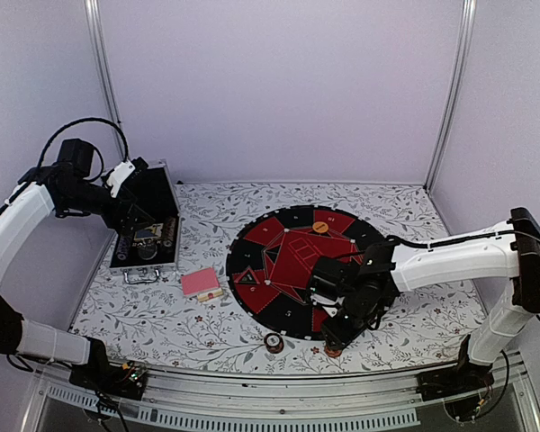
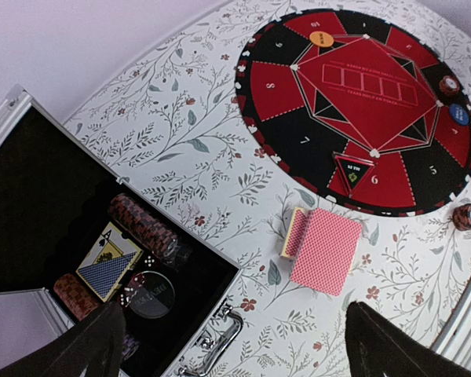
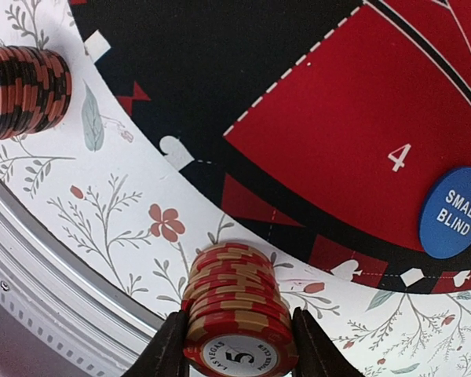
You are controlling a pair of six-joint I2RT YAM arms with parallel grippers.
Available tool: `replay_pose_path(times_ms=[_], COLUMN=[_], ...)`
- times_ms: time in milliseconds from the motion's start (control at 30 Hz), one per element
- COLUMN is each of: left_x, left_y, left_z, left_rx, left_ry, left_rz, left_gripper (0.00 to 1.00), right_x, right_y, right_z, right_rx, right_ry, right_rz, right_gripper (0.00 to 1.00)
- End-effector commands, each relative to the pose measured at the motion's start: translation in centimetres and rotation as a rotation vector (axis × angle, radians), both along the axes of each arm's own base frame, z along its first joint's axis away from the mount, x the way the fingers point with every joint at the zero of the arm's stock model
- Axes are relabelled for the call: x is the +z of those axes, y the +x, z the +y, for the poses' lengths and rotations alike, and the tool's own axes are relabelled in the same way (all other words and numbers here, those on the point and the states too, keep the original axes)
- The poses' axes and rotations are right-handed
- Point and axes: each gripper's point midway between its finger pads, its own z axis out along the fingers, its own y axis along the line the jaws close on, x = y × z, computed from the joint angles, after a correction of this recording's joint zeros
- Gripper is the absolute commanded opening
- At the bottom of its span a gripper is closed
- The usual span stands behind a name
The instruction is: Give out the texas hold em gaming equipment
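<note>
My right gripper [image 3: 237, 339] is shut on a stack of red and tan poker chips [image 3: 238, 302] that stands on the floral cloth just off the mat's near rim [image 1: 331, 349]. A second, red and black chip stack [image 3: 25, 88] stands to its left [image 1: 274, 342]. The blue small-blind button [image 3: 455, 212] lies on the mat and the orange button [image 1: 320, 228] at its far side. A pink-red-backed deck of cards [image 2: 326, 250] lies between case and mat. My left gripper [image 2: 234, 314] hangs open above the case's front edge, holding nothing.
The round black-and-red mat [image 1: 252, 261] covers the middle of the table. The open silver case [image 1: 126, 263] at the left holds more chip rolls [image 2: 145, 228], a card pack, dice and a clear disc. A metal rail [image 3: 55, 290] runs along the near edge.
</note>
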Motion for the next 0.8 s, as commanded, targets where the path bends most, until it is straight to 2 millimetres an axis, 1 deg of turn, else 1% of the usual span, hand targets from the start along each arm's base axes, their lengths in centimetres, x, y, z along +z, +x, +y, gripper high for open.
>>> replay_pose_path(times_ms=[0, 100, 200, 267, 300, 433, 533, 633, 667, 700, 767], left_x=[1.1, 1.1, 1.1, 1.0, 1.1, 1.1, 0.9, 0.7, 0.7, 0.7, 0.7], left_y=[-0.2, -0.2, -0.2, -0.2, -0.2, -0.3, -0.3, -0.4, -0.4, -0.5, -0.6], left_z=[-0.3, -0.2, -0.2, -0.2, -0.3, -0.3, -0.4, -0.4, -0.4, -0.4, -0.4], left_rx=[-0.016, -0.016, -0.015, -0.017, -0.018, -0.02, -0.023, -0.024, -0.025, -0.026, -0.028], left_ry=[0.007, 0.01, 0.01, 0.01, 0.009, 0.006, 0.002, 0.0, 0.001, 0.001, 0.003], left_rz=[-0.033, -0.034, -0.033, -0.033, -0.034, -0.034, -0.03, -0.024, -0.025, -0.027, -0.033], left_gripper=[1.0, 1.0, 1.0, 1.0, 1.0, 1.0, 1.0, 1.0, 1.0, 1.0, 1.0], right_x=[1.5, 2.3, 3.0, 3.6, 4.0, 5.6, 6.8, 7.2, 7.5, 7.0, 6.7], right_y=[0.8, 1.0, 1.3, 1.9, 2.5, 7.0, 11.4, 16.1, 17.2, 18.7, 21.3], right_z=[0.8, 1.3, 1.7, 1.8, 1.9, 1.9, 2.2, 2.2, 2.5, 2.2, 1.9], right_rx=[0.003, 0.01, 0.011, 0.004, -0.009, -0.064, -0.121, -0.184, -0.189, -0.211, -0.242], right_ry=[0.015, 0.025, 0.035, 0.045, 0.053, 0.067, 0.099, 0.127, 0.139, 0.128, 0.12], right_rz=[-0.034, -0.044, -0.049, -0.057, -0.061, -0.146, -0.201, -0.246, -0.261, -0.27, -0.296], right_gripper=[0.32, 0.31, 0.28, 0.28, 0.28, 0.27, 0.27, 0.27, 0.27, 0.27, 0.27])
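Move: The right hand already grips the upper part of the red chip stack at the near table edge. The orange button, on the side the chips are headed, lies some 34 cm ahead of it, 1 cm left and 4 cm below. The small blind button is about 10 cm ahead and 5 cm right, the placed red chips 14 cm ahead and 9 cm right; the black chip stack is 12 cm left, 1 cm ahead. From the left hand the orange button is roughly 15 cm ahead, 40 cm right, 24 cm below. Rising first, with a slight shift to its left, the right hand lifts its gripped red chips off the rest of the stack, then speeds forward over the playing mat towards the orange button's side, some 16 cm out and 7 cm up in all. The fingers keep their hold; the wrist tilts the fingertips forward and turns clockwise, each about 10 degrees. ##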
